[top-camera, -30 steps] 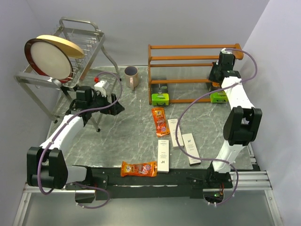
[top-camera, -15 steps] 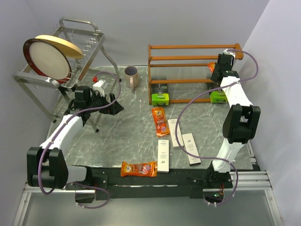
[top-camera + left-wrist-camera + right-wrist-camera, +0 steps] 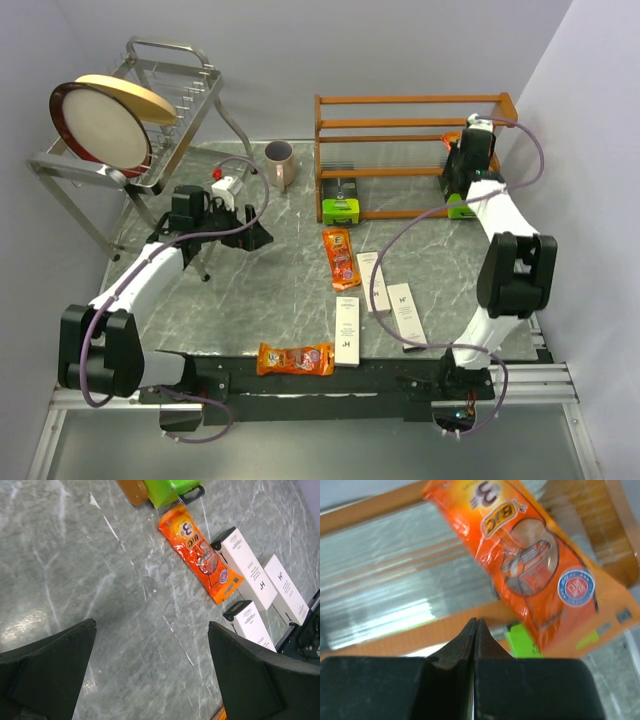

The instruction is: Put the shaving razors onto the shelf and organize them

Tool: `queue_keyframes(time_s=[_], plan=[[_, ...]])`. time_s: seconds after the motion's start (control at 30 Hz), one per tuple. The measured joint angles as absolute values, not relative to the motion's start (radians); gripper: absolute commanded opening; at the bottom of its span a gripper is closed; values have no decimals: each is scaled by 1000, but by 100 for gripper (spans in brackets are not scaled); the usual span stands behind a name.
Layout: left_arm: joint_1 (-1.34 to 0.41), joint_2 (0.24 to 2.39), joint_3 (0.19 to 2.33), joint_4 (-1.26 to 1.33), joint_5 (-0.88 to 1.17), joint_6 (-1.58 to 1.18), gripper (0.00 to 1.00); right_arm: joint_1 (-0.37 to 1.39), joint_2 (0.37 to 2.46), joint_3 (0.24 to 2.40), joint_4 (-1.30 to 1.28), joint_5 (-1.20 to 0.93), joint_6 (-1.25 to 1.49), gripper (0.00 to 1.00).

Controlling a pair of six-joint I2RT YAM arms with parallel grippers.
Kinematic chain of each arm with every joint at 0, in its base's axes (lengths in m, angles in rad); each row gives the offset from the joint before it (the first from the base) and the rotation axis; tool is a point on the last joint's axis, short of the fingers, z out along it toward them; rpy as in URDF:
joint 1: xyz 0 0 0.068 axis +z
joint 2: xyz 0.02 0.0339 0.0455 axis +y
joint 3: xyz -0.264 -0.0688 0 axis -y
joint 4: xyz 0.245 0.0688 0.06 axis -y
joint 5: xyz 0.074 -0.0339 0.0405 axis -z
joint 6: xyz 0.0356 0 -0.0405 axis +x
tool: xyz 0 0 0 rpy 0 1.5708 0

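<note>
The shelf (image 3: 400,100) stands at the back right. My right gripper (image 3: 462,152) is shut and empty at its right end. In the right wrist view its closed jaws (image 3: 475,623) sit just before a rail (image 3: 380,640), and an orange packet (image 3: 535,575) lies on the slatted tier beyond them, untouched. My left gripper (image 3: 262,238) is open and empty, low over the table (image 3: 151,625). On the table lie an orange packet (image 3: 341,257) (image 3: 202,560), three white boxes (image 3: 372,281) (image 3: 405,315) (image 3: 346,330), and another orange packet (image 3: 295,358). Two green packs (image 3: 341,209) (image 3: 463,206) sit at the shelf's foot.
A silver wire rack with a round plate (image 3: 130,110) stands at the back left, beside my left arm. A mauve mug (image 3: 279,160) stands between that rack and the shelf. The wall runs close behind the shelf and along the right side.
The left gripper has moved right, toward the middle of the table. The right gripper has stayed at the shelf's right end, and the orange packet now lies on the tier.
</note>
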State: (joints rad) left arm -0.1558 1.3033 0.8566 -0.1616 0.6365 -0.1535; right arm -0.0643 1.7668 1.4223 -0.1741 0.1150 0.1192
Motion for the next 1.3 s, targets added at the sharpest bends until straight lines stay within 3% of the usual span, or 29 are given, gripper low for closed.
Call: queue_keyframes(time_s=[0.33, 0.67, 0.97, 1.3], plan=[[-203, 1368, 857, -163, 631, -151, 99, 52, 1613, 1076, 246, 111, -340, 0], [-255, 1420, 874, -173, 631, -140, 99, 45, 1645, 1077, 489, 120, -596, 0], [-297, 1486, 954, -192, 619, -120, 99, 46, 1783, 1097, 577, 109, -830, 0], [-368, 1539, 982, -192, 603, -113, 100, 6, 1891, 1211, 569, 122, -891, 0]])
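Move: The razor pack on the shelf lies slantwise just past the right hand's shut fingertips, its middle about 4 cm ahead, 3 cm right and 2 cm below; the shelf's end panel is roughly 3 cm ahead and 8 cm right, level in height. The left hand's loose razor pack lies some 20 cm right, 4 cm back, 15 cm below; the nearest white box is 8 cm right of this pack and 5 cm nearer the base. With its fingers still shut, the right hand backs off 2 cm while swinging 4 cm left, lifts off to about 5 cm up, then slides forward and down beside the shelf's razor pack, drifting right, rolling left side down some 55 degrees as its fingers level out. Meanwhile the left hand, fingers wide open, travels about 7 cm right and 4 cm down towards the loose razor pack. ##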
